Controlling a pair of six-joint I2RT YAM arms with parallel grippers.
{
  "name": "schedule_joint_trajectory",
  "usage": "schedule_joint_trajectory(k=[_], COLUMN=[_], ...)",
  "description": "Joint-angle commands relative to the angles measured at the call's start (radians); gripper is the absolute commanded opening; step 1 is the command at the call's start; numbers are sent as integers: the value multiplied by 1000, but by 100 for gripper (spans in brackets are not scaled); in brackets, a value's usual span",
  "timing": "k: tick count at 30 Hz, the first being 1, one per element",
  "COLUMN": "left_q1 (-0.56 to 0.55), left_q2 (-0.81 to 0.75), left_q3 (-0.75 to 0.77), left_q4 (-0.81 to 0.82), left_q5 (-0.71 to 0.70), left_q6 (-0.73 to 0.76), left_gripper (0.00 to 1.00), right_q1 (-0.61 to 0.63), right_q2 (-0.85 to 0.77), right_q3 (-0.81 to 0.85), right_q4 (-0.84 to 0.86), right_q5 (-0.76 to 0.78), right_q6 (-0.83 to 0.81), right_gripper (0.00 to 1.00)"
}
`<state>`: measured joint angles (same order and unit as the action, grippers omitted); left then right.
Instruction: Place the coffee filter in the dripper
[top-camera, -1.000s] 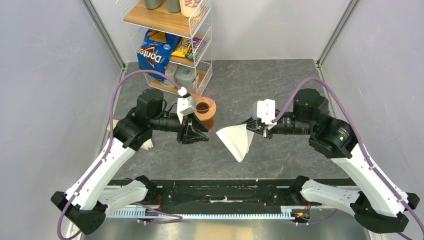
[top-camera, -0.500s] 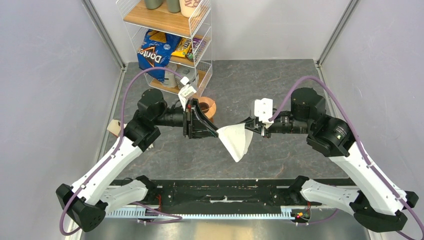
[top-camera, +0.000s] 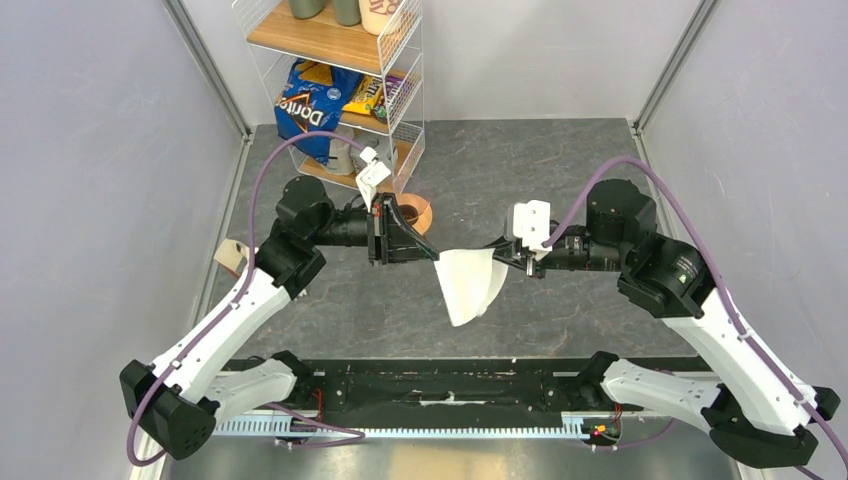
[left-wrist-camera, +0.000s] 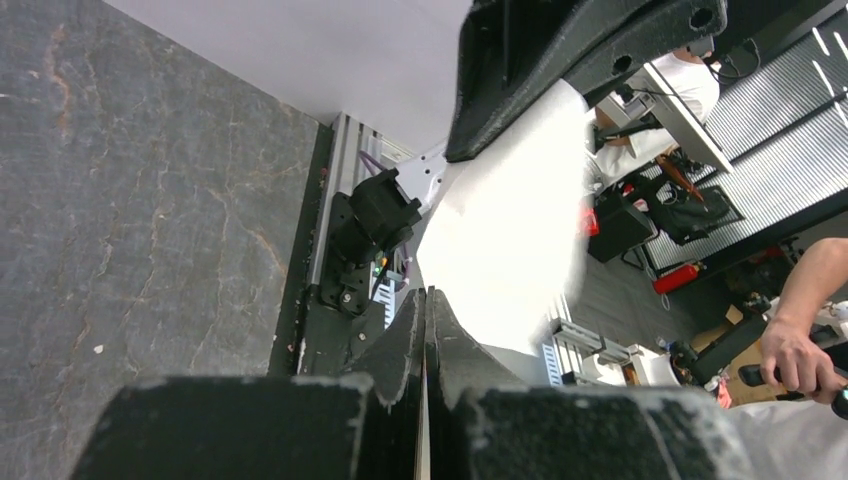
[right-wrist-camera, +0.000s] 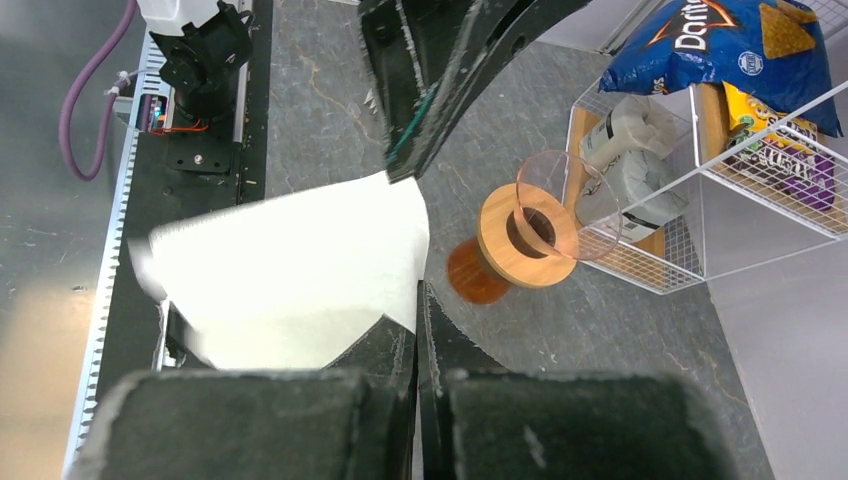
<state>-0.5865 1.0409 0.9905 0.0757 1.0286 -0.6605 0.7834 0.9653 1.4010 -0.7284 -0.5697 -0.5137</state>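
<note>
The coffee filter (top-camera: 468, 285) is a white paper fan hanging in the air between my two arms. My right gripper (top-camera: 503, 258) is shut on its right upper edge, and the paper (right-wrist-camera: 290, 270) spreads left of the jaws (right-wrist-camera: 420, 292). My left gripper (top-camera: 433, 256) is shut on the filter's left corner, with a thin paper edge showing between the closed jaws (left-wrist-camera: 425, 296). The dripper (top-camera: 414, 212), orange-brown with a round wooden rim (right-wrist-camera: 525, 235), stands on the table behind the left gripper, partly hidden by it.
A white wire shelf (top-camera: 345, 90) stands at the back left, holding a blue chip bag (top-camera: 305, 100), snack packs and grey items. Grey walls close in both sides. The black base rail (top-camera: 440, 385) runs along the near edge.
My left gripper swung right from beside the dripper to the filter's left corner and shut on it. The filter shifted slightly left and now hangs steeper. The right gripper kept its hold.
</note>
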Motion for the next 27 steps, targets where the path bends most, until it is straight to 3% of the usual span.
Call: schedule_joint_trajectory(k=[1, 11, 13, 14, 15, 20, 24, 27], left_q1=[43, 56, 93, 128, 158, 226, 225, 199], left_q2=[12, 45, 24, 12, 1, -23, -23, -80], left_q3=[-6, 20, 23, 31, 39, 151, 199, 144], left_q4=[119, 151, 42, -24, -108, -404, -461, -412], left_q5=[29, 59, -31, -88, -154, -515, -529, -532], left_q6=[-96, -86, -41, -11, 24, 286, 308, 282], left_gripper=[2, 4, 43, 70, 81, 85, 88, 89], right_q1=[2, 2, 2, 3, 2, -8, -23, -25], right_q2=[-40, -21, 6, 27, 44, 115, 215, 325], right_q3=[-5, -4, 20, 36, 48, 46, 93, 203], right_q4=[-11, 23, 29, 24, 23, 32, 51, 6], right_q5=[11, 67, 180, 255, 336, 608, 799, 923], right_q6=[-6, 44, 120, 179, 244, 539, 747, 920], right_gripper=[0, 0, 0, 0, 0, 0, 0, 0])
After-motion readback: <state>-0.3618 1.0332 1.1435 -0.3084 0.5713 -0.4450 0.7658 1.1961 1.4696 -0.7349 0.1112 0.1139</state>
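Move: The filter is still pinched by both hands, well above the table. From the left hand the dripper on its wooden ring and carafe stands some 18 cm ahead, 5 cm to the left and 18 cm below; from the right hand it is about 18 cm ahead, 15 cm to the left and 18 cm below. The wire shelf stands roughly 14 cm beyond the dripper and 8 cm to its left. Forward by about 12 cm and down some 5 cm, the right hand carries the filter towards the dripper, keeping its pinch while swinging clockwise by about 50 degrees and tipping fingers-down. After barely shifting at first, the left hand opens wide, lets go of the filter's edge, and sweeps forward and to its left towards the dripper, turning counter-clockwise. ##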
